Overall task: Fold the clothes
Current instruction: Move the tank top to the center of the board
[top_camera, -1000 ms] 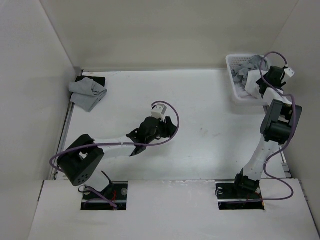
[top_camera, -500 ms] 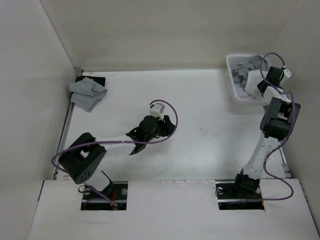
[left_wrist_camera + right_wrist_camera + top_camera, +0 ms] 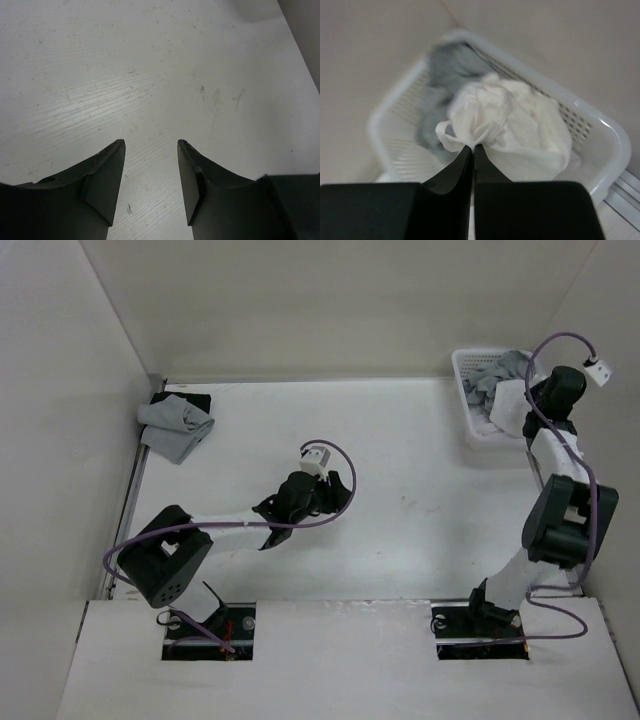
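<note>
The clothes point(image 3: 510, 120), a crumpled white garment of thin fabric, hang bunched over the white lattice basket point(image 3: 600, 130). My right gripper point(image 3: 473, 146) is shut on a pinch of that fabric, and the garment is pulled up from the basket. From above, the right gripper point(image 3: 524, 412) stands over the basket point(image 3: 468, 400) at the far right, with the white clothes point(image 3: 507, 400) beside it. Over bare table near the middle, my left gripper point(image 3: 151, 144) is open with nothing between its fingers; in the top view the left gripper point(image 3: 340, 485) points right.
A grey garment point(image 3: 445, 75) lies in the basket behind the white one. A folded grey cloth point(image 3: 176, 426) rests at the table's far left corner. Walls enclose the table on the left, back and right.
The right gripper has shut on the white garment and the right arm has risen, lifting the fabric. The left arm has barely moved.
</note>
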{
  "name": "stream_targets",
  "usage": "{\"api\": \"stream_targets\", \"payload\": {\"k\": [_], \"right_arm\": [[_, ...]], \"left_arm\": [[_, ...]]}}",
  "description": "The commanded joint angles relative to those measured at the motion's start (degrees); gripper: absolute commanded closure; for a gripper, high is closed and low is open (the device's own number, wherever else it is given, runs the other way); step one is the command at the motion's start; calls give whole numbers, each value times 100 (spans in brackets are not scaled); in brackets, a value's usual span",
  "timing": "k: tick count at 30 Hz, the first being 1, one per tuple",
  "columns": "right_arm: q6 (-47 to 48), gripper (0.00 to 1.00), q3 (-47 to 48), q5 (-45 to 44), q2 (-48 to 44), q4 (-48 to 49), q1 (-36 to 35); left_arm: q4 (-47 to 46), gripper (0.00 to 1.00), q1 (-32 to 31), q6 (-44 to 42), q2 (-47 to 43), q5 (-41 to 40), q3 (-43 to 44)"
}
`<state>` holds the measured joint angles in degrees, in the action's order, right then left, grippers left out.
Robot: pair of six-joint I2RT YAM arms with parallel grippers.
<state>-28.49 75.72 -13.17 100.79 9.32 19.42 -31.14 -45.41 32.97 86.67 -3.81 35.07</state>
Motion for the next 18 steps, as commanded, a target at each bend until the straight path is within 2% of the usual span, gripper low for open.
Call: {"api": "stream_targets", "payload": {"k": [1,6,9,12,16,18], "right_arm": [[10,99,-215,-46,-1322,1220,-521],[-15,99,-778,375,-2712,1257,-1592],[-279,99,-910,999,-3397,1186,-2479],[-131,99,-762,1325,-4004,1081,-3533],[334,96,-515,1458,-4515,888,-4940],[292,96,-593,1440,-4516,835,-5249]], "left_arm": [[-244,56,-34,43,-361,83,264],[-25,56,63,130,-958,-171,220],[300,56,220,227,-1476,-575,202],[757,56,466,350,-2178,-1023,106],[1153,56,792,517,-3110,-1463,-140],[1346,56,959,596,-3550,-1648,-263]]}}
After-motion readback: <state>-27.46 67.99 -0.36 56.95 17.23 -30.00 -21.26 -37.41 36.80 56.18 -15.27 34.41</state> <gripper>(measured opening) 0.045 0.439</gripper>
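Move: The right hand already pinches the tank top above the basket; the board's center lies about 53 cm to its left, 21 cm back and 21 cm below. The basket's middle is some 7 cm left, 3 cm ahead and 17 cm below, with the gray cloth in it 9 cm left, 8 cm ahead and 16 cm down. From the left hand, the board's center is straight below, about 9 cm. Right hand, still pinching the tank top, swings some 40 cm left, rising and backing; left hand rises leftwards. ##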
